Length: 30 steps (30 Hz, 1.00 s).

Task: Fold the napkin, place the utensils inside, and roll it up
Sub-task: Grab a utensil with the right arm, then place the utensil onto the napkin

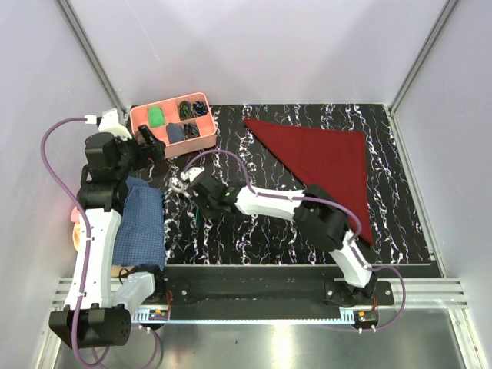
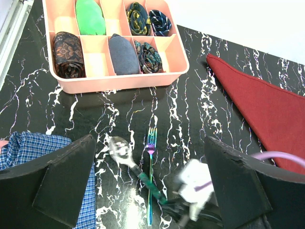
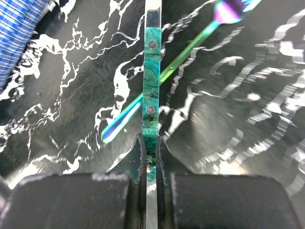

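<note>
The dark red napkin point(image 1: 323, 157) lies folded into a triangle at the back right of the table, and its corner shows in the left wrist view point(image 2: 267, 102). A silvery spoon point(image 2: 119, 149) with a green handle point(image 3: 151, 90) lies crossed over an iridescent fork point(image 2: 150, 176) left of centre. My right gripper point(image 3: 148, 140) is shut on the end of the spoon's handle, low over the table point(image 1: 192, 188). The fork point(image 3: 183, 55) runs slantwise under the handle. My left gripper point(image 2: 148, 140) hovers open by the front left of the pink tray, holding nothing point(image 1: 146, 142).
A pink divided tray point(image 2: 119, 83) with rolled cloths stands at the back left point(image 1: 173, 146). A blue checked cloth point(image 1: 142, 223) lies at the table's left edge, under the left arm. White walls enclose the table on three sides.
</note>
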{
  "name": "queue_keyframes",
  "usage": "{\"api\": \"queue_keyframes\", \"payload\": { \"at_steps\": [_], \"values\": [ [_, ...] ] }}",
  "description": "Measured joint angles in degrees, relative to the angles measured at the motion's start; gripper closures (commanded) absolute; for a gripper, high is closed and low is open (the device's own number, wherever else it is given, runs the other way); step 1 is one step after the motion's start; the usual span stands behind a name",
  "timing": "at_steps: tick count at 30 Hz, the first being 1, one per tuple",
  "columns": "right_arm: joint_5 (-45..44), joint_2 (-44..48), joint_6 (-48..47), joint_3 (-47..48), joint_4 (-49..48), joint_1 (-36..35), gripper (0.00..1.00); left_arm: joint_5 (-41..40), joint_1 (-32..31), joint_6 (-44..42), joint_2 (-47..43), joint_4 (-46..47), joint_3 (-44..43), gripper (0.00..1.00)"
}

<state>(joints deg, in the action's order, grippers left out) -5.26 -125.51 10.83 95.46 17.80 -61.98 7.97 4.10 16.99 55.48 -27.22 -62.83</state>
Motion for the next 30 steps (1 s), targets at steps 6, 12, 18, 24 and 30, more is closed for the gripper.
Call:
{"api": "queue_keyframes", "payload": {
  "at_steps": [6,12,18,24,30],
  "values": [
    [-4.44,11.1,-0.57,-8.35,-1.95,0.26,1.0,-0.02,0.0,0.0,0.0,0.02,0.0,0.01],
    [-9.05,22.84,-2.01,-18.45,-2.56,3.69,1.0,-0.02,0.0,0.02,0.0,0.13,0.0,0.01],
    [-11.5,34.03,-5.62,-26.93,0.81,13.51,1.0,0.0,0.0,0.04,0.0,0.44,0.28,0.01],
    [-8.52,43.74,-14.99,-31.74,3.8,25.07,1.0,0.59,0.0,0.59,0.92,0.42,0.61,0.01],
    [-0.46,44.44,-22.14,-33.88,5.09,38.29,1.0,1.14,0.0,0.92,2.67,0.44,0.63,0.01]
  ]
}}
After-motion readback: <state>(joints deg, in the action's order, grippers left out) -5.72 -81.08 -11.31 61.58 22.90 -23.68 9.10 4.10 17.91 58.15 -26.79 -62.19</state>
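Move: The red napkin, folded to a triangle and the place the held spoon is taken to, has its middle about 37 cm right of the right hand, 12 cm ahead and 3 cm below. The fork lies almost under that hand, roughly 2 cm ahead, 2 cm left and 3 cm down; the pink box is some 24 cm ahead and 8 cm left, about level in height. From the left hand the napkin is about 49 cm right, 6 cm ahead and 29 cm below. The spoon, still pinched near its handle end by the right hand's shut fingers, is first raised clear of the fork, then swept fast to the right, some 35 cm in all, and about 10 cm forward until it is above the napkin. The hand climbs roughly 12 cm, turns about 20 degrees clockwise on the way, and starts to sink at the end. ##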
